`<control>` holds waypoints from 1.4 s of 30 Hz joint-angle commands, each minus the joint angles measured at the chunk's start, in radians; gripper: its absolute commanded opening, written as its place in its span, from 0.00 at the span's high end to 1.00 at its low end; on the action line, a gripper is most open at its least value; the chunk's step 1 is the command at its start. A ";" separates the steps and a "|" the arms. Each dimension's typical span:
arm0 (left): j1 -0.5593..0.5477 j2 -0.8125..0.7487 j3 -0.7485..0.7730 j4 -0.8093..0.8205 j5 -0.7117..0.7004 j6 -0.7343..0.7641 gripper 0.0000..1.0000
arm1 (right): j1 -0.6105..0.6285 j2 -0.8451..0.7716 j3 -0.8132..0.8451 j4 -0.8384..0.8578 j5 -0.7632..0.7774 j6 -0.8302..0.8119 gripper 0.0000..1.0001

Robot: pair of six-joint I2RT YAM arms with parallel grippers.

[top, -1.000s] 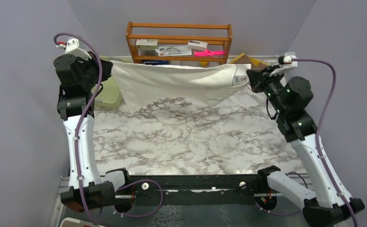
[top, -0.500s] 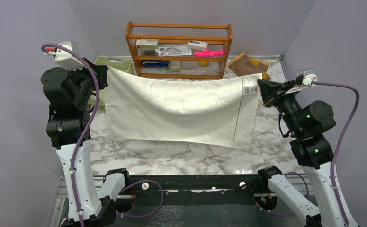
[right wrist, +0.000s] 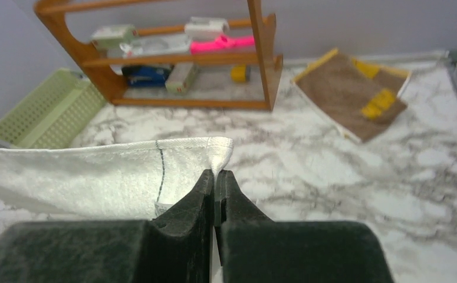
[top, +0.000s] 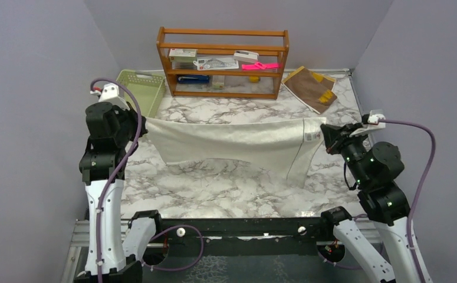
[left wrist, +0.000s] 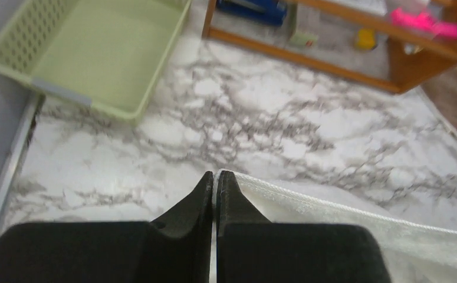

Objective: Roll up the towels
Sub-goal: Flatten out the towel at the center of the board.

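The cream-white towel (top: 237, 144) hangs stretched between my two grippers above the marble table (top: 226, 188), sagging in the middle with its lower right part touching the table. My left gripper (top: 142, 122) is shut on its left corner, the hem (left wrist: 332, 206) running off to the right in the left wrist view. My right gripper (top: 326, 127) is shut on the right corner (right wrist: 220, 152), beside a small label. The brown towel (top: 311, 85) with mustard-yellow trim lies flat at the back right, also seen as the brown towel (right wrist: 355, 94) in the right wrist view.
A wooden shelf (top: 223, 59) with small items stands at the back centre. A pale green basket (top: 140, 88) sits at the back left. Grey walls close in both sides. The black frame holding the arm bases (top: 243, 227) runs along the near edge.
Both grippers have come down and toward the near side with the cream-white towel. It hung as a tall sheet half a second ago and now sags lower, reaching the table.
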State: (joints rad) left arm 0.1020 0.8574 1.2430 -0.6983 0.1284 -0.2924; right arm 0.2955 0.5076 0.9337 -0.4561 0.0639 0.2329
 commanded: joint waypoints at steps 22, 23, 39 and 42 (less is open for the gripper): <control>-0.007 0.908 0.216 0.409 -0.045 -0.126 1.00 | -0.121 0.960 -0.045 0.526 0.251 0.224 0.99; -0.009 0.921 0.241 0.418 -0.045 -0.131 1.00 | -0.121 0.965 -0.032 0.548 0.251 0.213 0.99; -0.011 0.406 0.170 0.423 0.041 -0.056 1.00 | -0.122 0.625 0.161 0.336 -0.033 0.114 0.99; -0.010 0.299 0.127 0.401 0.067 -0.061 1.00 | -0.122 0.518 0.140 0.251 -0.077 0.100 0.99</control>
State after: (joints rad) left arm 0.0853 1.2476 1.4307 -0.2726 0.1524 -0.3744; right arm 0.1810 1.1305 1.1007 -0.0669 0.1143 0.3813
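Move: Both hands still pinch the white towel's corners in the air. The board's centre, where it is going, lies about 12 cm ahead of the left hand and 28 cm to its right, 35 cm below; from the right hand it is some 16 cm ahead, 22 cm left, as far down. The green basket is 34 cm ahead and 18 cm left of the left hand; the brown towel is 45 cm ahead and 9 cm right of the right hand. Down and then forward in one fast fling, both arms together: the hands drop some 20 cm (left) and 25 cm (right) while reaching out over 20 cm, tipping their fingertips down. They then sweep back up to around starting height or somewhat above, tips lifting again, and draw back 5–10 cm. The right wrist yaws clockwise and half returns; fingers keep their pinch. ##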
